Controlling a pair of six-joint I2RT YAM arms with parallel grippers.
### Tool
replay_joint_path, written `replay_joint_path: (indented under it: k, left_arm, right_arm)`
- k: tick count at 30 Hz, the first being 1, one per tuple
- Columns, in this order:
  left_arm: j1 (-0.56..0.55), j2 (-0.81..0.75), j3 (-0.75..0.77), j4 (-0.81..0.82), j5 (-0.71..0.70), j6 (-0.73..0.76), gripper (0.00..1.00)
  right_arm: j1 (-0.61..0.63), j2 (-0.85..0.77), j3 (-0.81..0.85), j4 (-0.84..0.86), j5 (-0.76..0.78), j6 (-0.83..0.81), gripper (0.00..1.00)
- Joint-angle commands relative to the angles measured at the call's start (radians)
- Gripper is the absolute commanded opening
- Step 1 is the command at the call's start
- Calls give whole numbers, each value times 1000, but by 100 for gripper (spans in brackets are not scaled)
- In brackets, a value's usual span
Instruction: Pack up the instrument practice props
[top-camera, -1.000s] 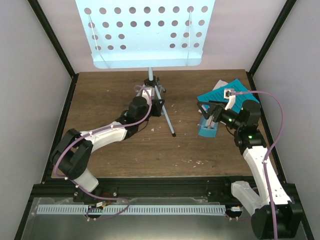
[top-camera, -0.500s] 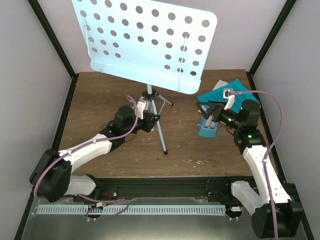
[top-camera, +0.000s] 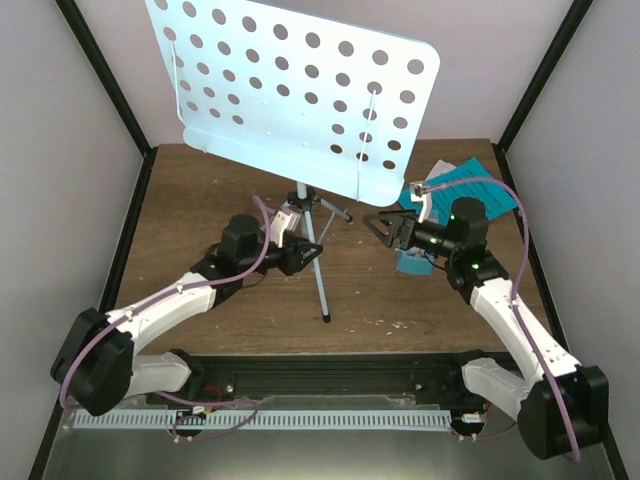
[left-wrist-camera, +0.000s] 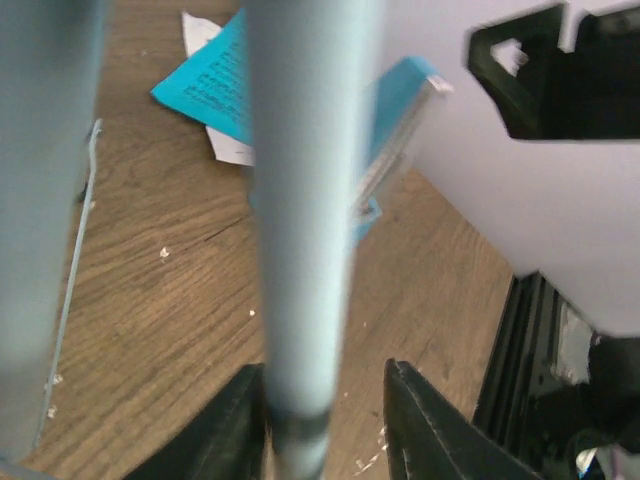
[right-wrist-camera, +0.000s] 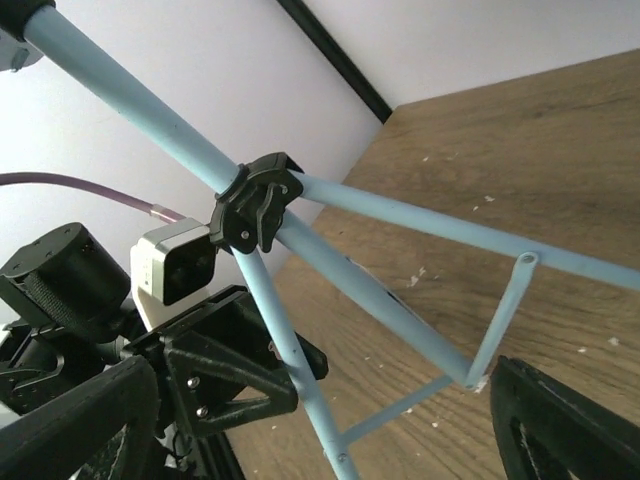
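Observation:
The pale blue perforated music stand (top-camera: 300, 90) leans over the table on its thin tripod, one leg tip down near the front. My left gripper (top-camera: 303, 255) is at the tripod; in the left wrist view the stand's pole (left-wrist-camera: 300, 200) lies between the jaws against the left finger (left-wrist-camera: 225, 420), with a gap to the right finger. My right gripper (top-camera: 383, 230) stands wide open just right of the tripod; its wrist view shows the black hub (right-wrist-camera: 255, 205) and legs between the spread fingers. The teal metronome (top-camera: 408, 264) sits partly hidden behind it. Cyan and white music sheets (top-camera: 470, 178) lie at the back right.
The wooden table (top-camera: 200, 190) is boxed in by pale walls and black corner posts. A black rail (top-camera: 330, 370) runs along the near edge by the arm bases. Small white specks dot the wood near the front.
The stand has tipped and shifted toward the front left with my left arm. My left jaws have loosened round the pole. My right gripper swung left from the metronome to the tripod.

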Motion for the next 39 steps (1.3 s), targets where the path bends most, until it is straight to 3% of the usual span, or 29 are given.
replay_joint_path:
  k: [1, 9, 14, 17, 21, 24, 27, 39]
  left_arm:
    - [-4, -60, 3, -15, 33, -21, 42]
    - [60, -265, -24, -62, -67, -96, 69]
    - [147, -339, 37, -179, -62, -111, 80]
    - [267, -334, 108, -259, -5, -138, 85]
    - [420, -351, 149, -273, 36, -113, 87]
    - [425, -371, 180, -338, -73, 54, 88]
    - [433, -401, 172, -374, -195, 130, 88]
    - [437, -433, 172, -423, -218, 197, 89]
  right_arm:
    - [44, 46, 50, 119, -48, 77, 90]
    - [82, 147, 133, 130, -50, 78, 86]
    - [139, 224, 184, 161, -55, 50, 69]
    - [173, 286, 229, 164, -64, 24, 61]
    - [202, 350, 250, 198, -59, 11, 53]
    - [211, 390, 258, 221, -64, 17, 47]
    - [220, 422, 269, 234, -63, 20, 44]
    - [230, 498, 289, 336, -100, 57, 36]
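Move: Right between the left hand's fingers lies the music stand's near leg; the stand's black hub is about 7 cm ahead of that hand, 3 cm to its left and 10 cm above. From the right hand the hub lies roughly 16 cm left and 6 cm ahead at about its height, the near leg 14 cm left, 2 cm back and 12 cm lower, and the blue metronome some 14 cm right, 7 cm ahead and 20 cm below. Opening almost fully, the left hand lets the near leg go, lifts clear, then swings away left to end some 18 cm over and 12 cm higher, turned about 35 degrees counter-clockwise. The right hand reaches some 11 cm left and a little forward to the hub's clamp knob, dipping late, turning slightly counter-clockwise and narrowing its fingers to under half open, with no grip yet. ##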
